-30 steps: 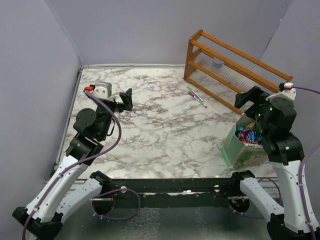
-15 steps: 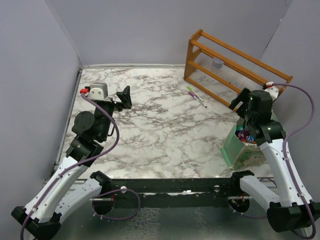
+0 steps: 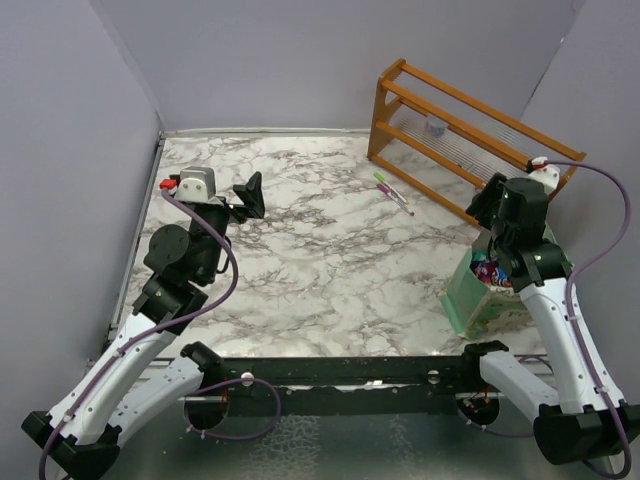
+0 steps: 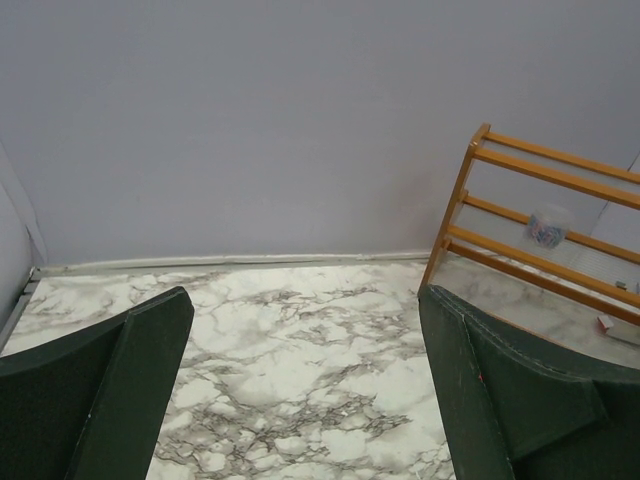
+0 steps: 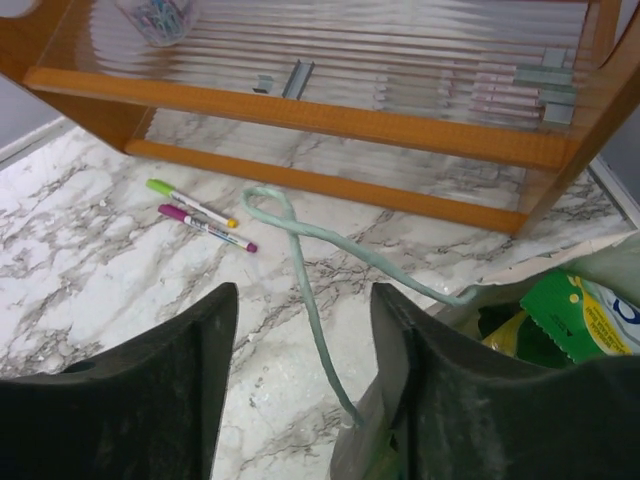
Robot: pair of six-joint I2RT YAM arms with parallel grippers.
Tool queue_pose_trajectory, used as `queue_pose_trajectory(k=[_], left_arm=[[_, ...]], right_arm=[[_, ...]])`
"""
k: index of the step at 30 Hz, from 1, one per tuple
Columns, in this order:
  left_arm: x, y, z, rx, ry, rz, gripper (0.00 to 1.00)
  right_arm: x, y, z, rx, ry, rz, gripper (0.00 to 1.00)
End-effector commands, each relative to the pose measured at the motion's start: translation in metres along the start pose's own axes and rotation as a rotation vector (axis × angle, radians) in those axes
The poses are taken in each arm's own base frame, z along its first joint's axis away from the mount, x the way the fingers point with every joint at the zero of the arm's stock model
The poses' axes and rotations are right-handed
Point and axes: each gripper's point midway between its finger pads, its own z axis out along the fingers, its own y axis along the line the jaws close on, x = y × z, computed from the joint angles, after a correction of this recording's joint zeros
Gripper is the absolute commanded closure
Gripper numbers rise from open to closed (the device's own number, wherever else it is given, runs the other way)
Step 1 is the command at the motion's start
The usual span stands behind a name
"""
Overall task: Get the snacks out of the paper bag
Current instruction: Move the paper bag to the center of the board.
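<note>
The pale mint paper bag (image 3: 468,300) stands upright at the table's right front, its mouth open. Colourful snacks (image 3: 492,270) fill it; the right wrist view shows a green packet (image 5: 565,318) and a yellow one (image 5: 508,335) inside. My right gripper (image 3: 483,206) hovers over the bag's far rim. In the right wrist view, the right gripper (image 5: 305,300) has its jaws apart. The bag's pale cord handle (image 5: 300,250) runs between them, touching neither. The right finger sits against the bag's wall (image 5: 375,450). My left gripper (image 3: 250,195) is raised at the left and open, and the left gripper (image 4: 305,300) is empty.
A wooden rack (image 3: 470,130) stands at the back right, seen close as the rack (image 5: 300,110) in the right wrist view, just beyond the bag. Two pens (image 3: 393,193) lie on the marble in front of it; the pens (image 5: 200,215) also appear in the right wrist view. Grey walls enclose the table.
My right wrist swung back and down towards the bag's far rim, and its jaws narrowed. My left gripper shifted slightly and stayed wide open.
</note>
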Motion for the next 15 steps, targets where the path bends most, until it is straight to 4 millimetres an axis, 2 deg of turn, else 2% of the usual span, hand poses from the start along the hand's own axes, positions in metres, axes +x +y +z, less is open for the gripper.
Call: queue_pose_trajectory(k=[1,5,10,12,15], left_arm=[[-0.008,0.001,-0.001,-0.009,-0.034,-0.028,0.01],[-0.007,0.001,-0.002,-0.01,-0.032,-0.028,0.01],[-0.007,-0.001,-0.002,-0.006,-0.032,-0.03,0.01],[-0.006,-0.001,-0.001,-0.006,-0.029,-0.029,0.01],[-0.005,-0.001,-0.001,-0.005,-0.027,-0.032,0.01]], right_arm=[[-0.014,0.008,-0.001,-0.053,-0.061,-0.001,0.49],[-0.006,0.009,0.003,-0.061,-0.039,-0.014,0.58],[-0.006,0.012,0.005,-0.082,-0.038,-0.049,0.6],[-0.005,0.019,0.004,-0.128,-0.032,-0.085,0.67],[-0.002,0.036,0.0,-0.24,-0.017,-0.15,0.7]])
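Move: Practically between the right fingertips stands the bag's handle, its middle about 2 cm ahead and 2 cm lower, not off to either side. The paper bag itself lies some 8 cm back, 8 cm right and 13 cm down. The rack is about 20 cm ahead, 8 cm right and 8 cm lower; the pens lie some 20 cm ahead, 6 cm left and 23 cm down. From the left hand the handle is roughly 52 cm right, 3 cm ahead and 15 cm lower. Closing around the green paper handle, the right fingers narrow from a bit over half open to about a third, not yet shut. The hand meanwhile eases about 1 cm left and slightly forward, ending at the same height, and turns roughly 5 degrees counter-clockwise, keeping the upright strand in the gap between the fingertips. ##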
